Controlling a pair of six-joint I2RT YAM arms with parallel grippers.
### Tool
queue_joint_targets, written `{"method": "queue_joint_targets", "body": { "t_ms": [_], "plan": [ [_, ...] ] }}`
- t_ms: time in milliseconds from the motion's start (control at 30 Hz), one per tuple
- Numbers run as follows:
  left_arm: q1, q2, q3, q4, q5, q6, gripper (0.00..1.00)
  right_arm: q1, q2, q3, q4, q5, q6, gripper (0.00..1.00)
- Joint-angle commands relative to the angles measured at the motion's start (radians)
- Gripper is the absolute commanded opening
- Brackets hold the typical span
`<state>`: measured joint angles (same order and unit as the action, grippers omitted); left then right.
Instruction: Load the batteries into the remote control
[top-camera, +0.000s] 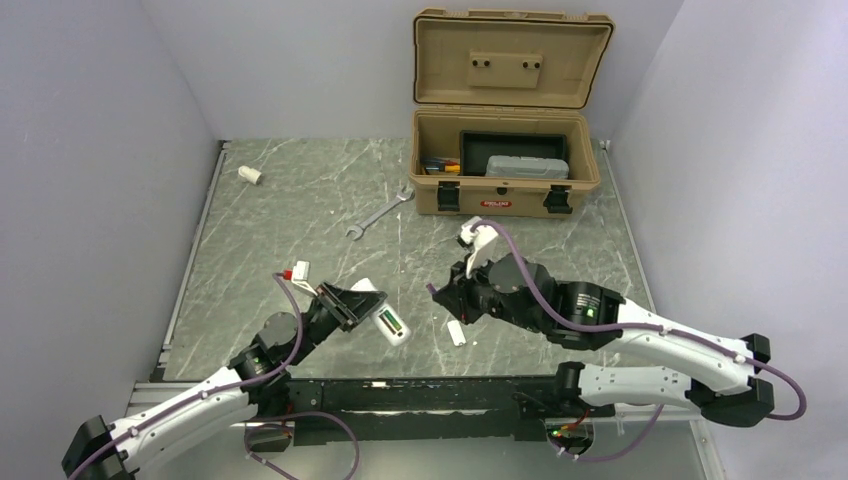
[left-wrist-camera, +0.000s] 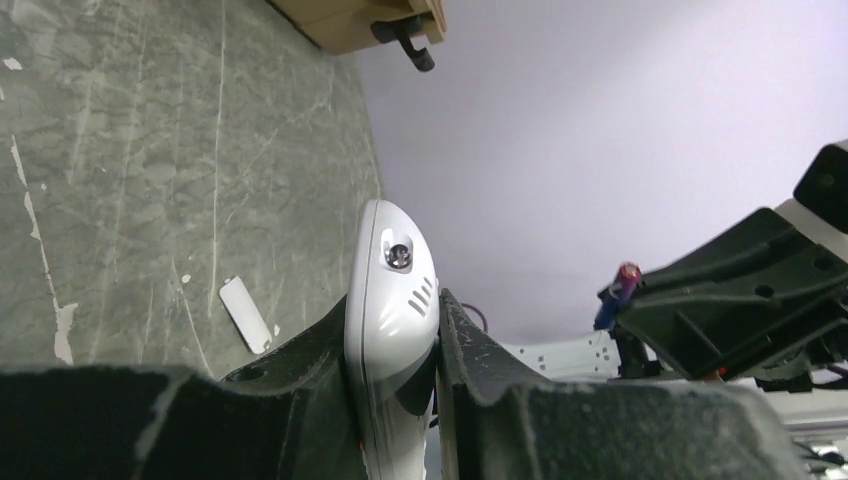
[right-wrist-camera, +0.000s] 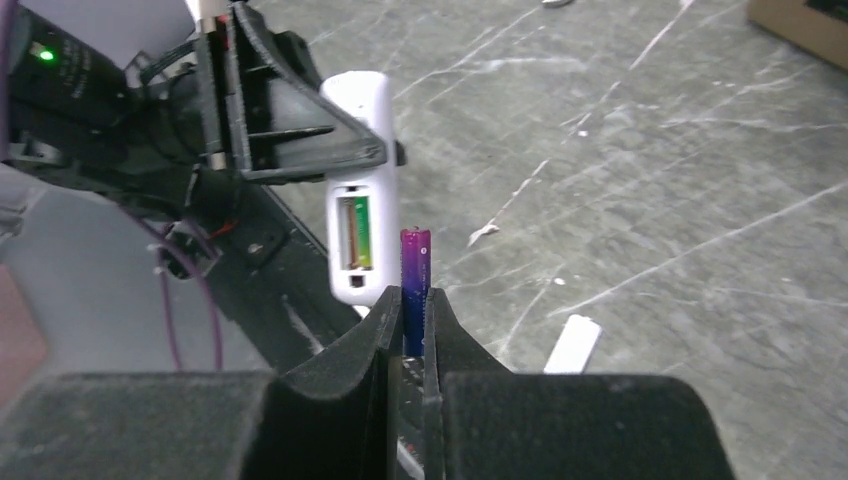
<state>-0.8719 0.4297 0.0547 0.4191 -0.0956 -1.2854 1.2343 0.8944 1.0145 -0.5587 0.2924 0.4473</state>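
My left gripper (top-camera: 350, 302) (left-wrist-camera: 395, 322) is shut on the white remote control (top-camera: 390, 322) (left-wrist-camera: 390, 285) (right-wrist-camera: 358, 150) and holds it above the table, gripped by its front and back. Its battery compartment is open, with one green battery (right-wrist-camera: 361, 232) lying inside. My right gripper (top-camera: 437, 292) (right-wrist-camera: 412, 302) is shut on a slim purple-blue battery (right-wrist-camera: 415, 270) (left-wrist-camera: 622, 290) that stands up between the fingers, just right of the open compartment and apart from it. The white battery cover (top-camera: 456, 333) (left-wrist-camera: 245, 315) (right-wrist-camera: 572, 343) lies flat on the table.
An open tan toolbox (top-camera: 505, 185) (left-wrist-camera: 360, 22) stands at the back with tools inside. A silver wrench (top-camera: 380, 215) lies in front of it. A stubby white cylinder (top-camera: 249, 174) sits at the back left. Walls close in both sides.
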Motion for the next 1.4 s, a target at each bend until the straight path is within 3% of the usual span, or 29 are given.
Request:
{"method": "queue_joint_targets", "body": {
  "t_ms": [0,533,1367],
  "plan": [
    [-0.011,-0.01,0.053,0.017,-0.122,-0.104,0.0,0.005,0.094,0.103,-0.109,-0.152,0.066,0.0],
    [-0.073,0.139,0.116,0.098,-0.153,-0.107,0.0,0.023,0.247,0.12,-0.084,-0.219,0.082,0.0],
    [-0.109,0.203,0.067,0.177,-0.196,-0.19,0.0,0.034,0.411,0.224,-0.155,-0.113,0.048,0.0]
  ]
}}
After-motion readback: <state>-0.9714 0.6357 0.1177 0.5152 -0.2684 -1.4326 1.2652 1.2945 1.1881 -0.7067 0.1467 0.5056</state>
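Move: The right hand holds the purple battery. The remote control's open slot, where a green battery already fills one half, is about 10 cm to this hand's left, some 3 cm back and 10 cm below. The left gripper's fingers, clamped on the remote, are 4 cm farther out than the slot and 4 cm left of it; the loose battery cover lies on the table, roughly 4 cm ahead of the right hand, 5 cm right and 26 cm down. From the left hand the slot is about 4 cm back, 4 cm right and slightly lower. The right hand carries the purple battery down about 7.5 cm and left 5 or 6 cm, drawing back some 3 cm at first and then easing forward a centimetre, towards the empty half of the slot beside the green battery, while the wrist turns some 20 degrees so that the fingers point more steeply down. The left hand keeps its grip on the remote and brings it about 2 cm to meet the battery, first forward and then to the right, tilting slightly; both grippers keep their hold. ##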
